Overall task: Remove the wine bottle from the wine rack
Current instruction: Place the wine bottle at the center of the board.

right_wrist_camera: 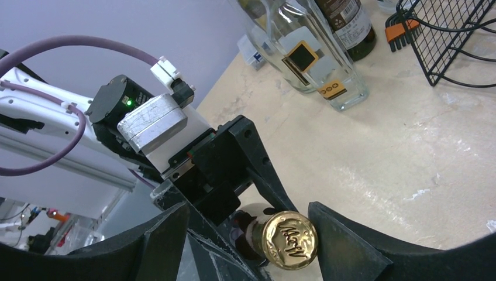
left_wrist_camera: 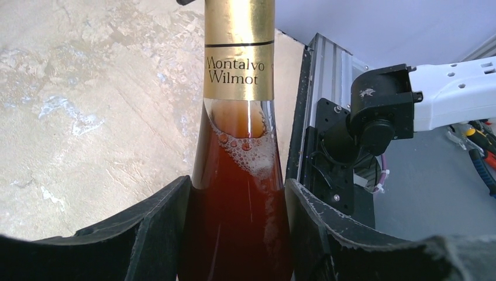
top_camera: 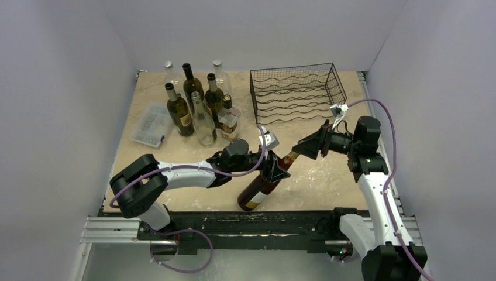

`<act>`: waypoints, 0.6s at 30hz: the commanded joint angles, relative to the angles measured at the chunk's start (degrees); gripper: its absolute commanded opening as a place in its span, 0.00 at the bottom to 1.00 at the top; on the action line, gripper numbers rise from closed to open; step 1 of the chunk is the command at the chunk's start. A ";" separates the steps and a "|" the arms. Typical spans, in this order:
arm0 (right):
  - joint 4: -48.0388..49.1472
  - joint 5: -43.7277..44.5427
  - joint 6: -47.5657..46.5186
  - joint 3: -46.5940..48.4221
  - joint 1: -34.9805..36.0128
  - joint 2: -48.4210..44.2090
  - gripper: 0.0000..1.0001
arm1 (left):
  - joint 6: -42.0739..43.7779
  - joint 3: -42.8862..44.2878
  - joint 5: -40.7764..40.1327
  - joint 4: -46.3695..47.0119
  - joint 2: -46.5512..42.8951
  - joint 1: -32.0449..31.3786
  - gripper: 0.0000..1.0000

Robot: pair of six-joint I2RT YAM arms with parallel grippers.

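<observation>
The wine bottle, dark with reddish liquid and a gold neck label, slants near the table's front edge, clear of the black wire wine rack at the back right. My left gripper is shut on the bottle's body; both fingers press its sides. My right gripper is open around the bottle's gold cap. Its right finger touches the cap and its left finger stands well apart. I cannot tell whether the bottle's base rests on the table.
Several upright bottles crowd the back left, beside a clear plastic compartment box. A clear square bottle and the rack's corner show in the right wrist view. A metal rail runs along the near table edge.
</observation>
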 commanded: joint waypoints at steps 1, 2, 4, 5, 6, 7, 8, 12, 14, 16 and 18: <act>0.11 0.49 -0.88 0.03 0.79 0.34 0.76 | 1.68 4.94 -0.84 9.20 -3.76 -0.26 0.00; 0.19 0.50 -0.77 -0.02 0.81 0.52 0.75 | 1.80 5.05 -0.91 9.10 -3.86 -0.23 0.00; 0.27 0.42 -0.62 -0.02 0.86 1.02 0.72 | 2.11 5.40 -0.88 8.67 -3.97 -0.25 0.00; 0.37 0.29 -0.54 0.03 0.83 1.30 0.70 | 2.25 5.65 -0.94 8.31 -4.05 -0.27 0.00; 0.43 0.17 -0.48 0.08 0.87 1.49 0.67 | 2.41 5.82 -0.87 8.02 -4.06 -0.23 0.00; 0.54 0.07 -0.39 0.12 0.98 1.59 0.64 | 2.48 5.94 -0.80 7.86 -4.06 -0.20 0.00; 0.71 -0.02 -0.28 -0.01 0.92 1.61 0.61 | 2.53 6.04 -0.81 7.75 -4.06 -0.24 0.00; 1.49 -0.11 0.12 -0.34 0.98 1.23 0.43 | 2.74 6.26 -0.96 7.48 -4.02 -0.25 0.00; 1.99 -0.05 0.34 -0.47 0.99 1.03 0.31 | 2.67 6.33 -1.02 7.35 -3.89 -0.20 0.00; 2.22 0.01 0.22 -0.35 0.97 0.85 0.19 | 2.45 6.63 -0.99 7.04 -3.76 -0.23 0.00; 2.30 0.12 -0.17 0.02 0.99 0.36 0.08 | 2.11 7.00 -1.04 6.20 -3.71 -0.20 0.00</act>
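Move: The neck of the wine bottle lies just beside the right hand's open fingers, about 1 cm ahead and 2 cm below. The left hand already grips the tilted bottle's shoulder, with the neck about 5 cm ahead of that hand, 7 cm to its right and 8 cm above it. From the right hand, the empty rack is some 23 cm ahead and level sideways, and the nearest standing liquor bottle about 12 cm ahead and 26 cm left, both roughly 15 cm below. The right hand eases about 1 cm forward and 1 cm down onto the foil-wrapped neck just below the cap, its fingers still pointing left and somewhat forward, and closes from wide open to under half open until its pads pinch the neck from both sides. The left hand stays in place and keeps its grip on the bottle's shoulder, holding the bottle slanted with the neck up and to the right while the second grip is taken. ##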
